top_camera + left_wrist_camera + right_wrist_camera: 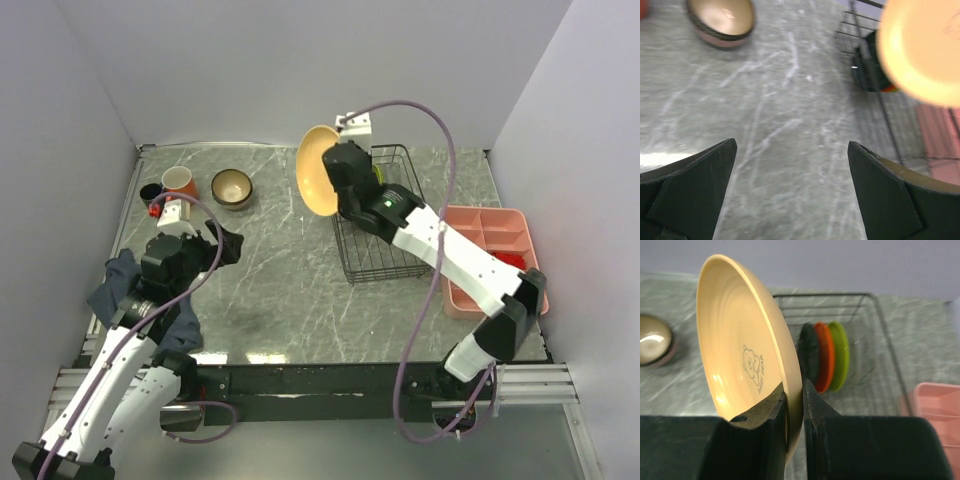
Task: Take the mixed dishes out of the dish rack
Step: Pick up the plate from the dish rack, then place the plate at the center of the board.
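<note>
My right gripper [794, 390] is shut on the rim of a tan plate [740, 340] with a bear print. It holds the plate on edge, lifted above the left side of the black wire dish rack [385, 262]. A dark plate [809, 355], an orange-red plate [825, 357] and a green plate [840, 355] stand upright in the rack. A brown bowl [232, 187], an orange mug [180, 182] and a small dark cup [150, 192] sit at the table's far left. My left gripper [225, 245] hovers open over bare marble, nothing between its fingers.
A pink divided tray [490, 225] lies right of the rack, with something red [510, 260] in one compartment. A dark blue cloth [115, 285] lies at the left edge under my left arm. White walls enclose the table on three sides.
</note>
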Controlling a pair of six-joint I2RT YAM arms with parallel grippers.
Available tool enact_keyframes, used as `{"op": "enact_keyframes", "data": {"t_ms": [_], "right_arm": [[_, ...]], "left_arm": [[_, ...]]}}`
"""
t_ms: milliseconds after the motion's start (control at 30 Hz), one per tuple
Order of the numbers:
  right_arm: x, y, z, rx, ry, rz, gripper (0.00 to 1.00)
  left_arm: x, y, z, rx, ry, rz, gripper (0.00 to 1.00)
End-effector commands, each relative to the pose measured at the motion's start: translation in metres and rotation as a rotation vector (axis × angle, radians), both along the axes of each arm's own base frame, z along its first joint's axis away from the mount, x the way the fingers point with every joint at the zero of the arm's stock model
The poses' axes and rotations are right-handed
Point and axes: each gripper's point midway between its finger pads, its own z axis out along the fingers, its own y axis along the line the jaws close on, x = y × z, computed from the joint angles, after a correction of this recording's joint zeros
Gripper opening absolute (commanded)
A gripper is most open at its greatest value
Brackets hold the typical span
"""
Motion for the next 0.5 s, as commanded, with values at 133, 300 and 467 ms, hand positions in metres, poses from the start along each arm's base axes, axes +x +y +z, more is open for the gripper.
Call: {"op": "enact_keyframes", "data": {"t_ms": [133, 300, 467], "right_arm": [[-0.04, 0.023, -0.02, 0.408, 0.083, 0.188, 0.0], [-0.062, 0.029, -0.034, 0.568, 0.126, 0.272, 0.0], [-0.075, 0.032, -0.041, 0.664, 0.151, 0.314, 0.0]], "left_arm": [[0.003, -0.05, 0.051, -0.234, -0.064, -0.192, 1.0], [0.007, -0.061, 0.048, -0.295, -0.035, -0.222, 1.0], [0.013, -0.067, 0.029, -0.326, 0.025, -0.219, 0.99]]}}
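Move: The yellow plate, pinched at its rim by the right fingers, has its middle about 5 cm left, 1 cm ahead and 3 cm below that hand; the left gripper waits some 22 cm left, 10 cm back and 11 cm lower. The remaining plates stand roughly 12 cm ahead, 9 cm right and 24 cm below the right hand. From the left hand, the yellow plate is about 11 cm ahead, 17 cm right and 8 cm up, and the bowl 25 cm ahead, 4 cm left, 19 cm down. The yellow plate, still pinched at its rim, is brought down about 8 cm and back 7 cm by the right hand, which rolls its left side up, tips down and turns somewhat counter-clockwise. The left hand, fingers kept wide open, travels some 5 cm right towards the plate, rolling its left side down and turning about 10 degrees clockwise. ##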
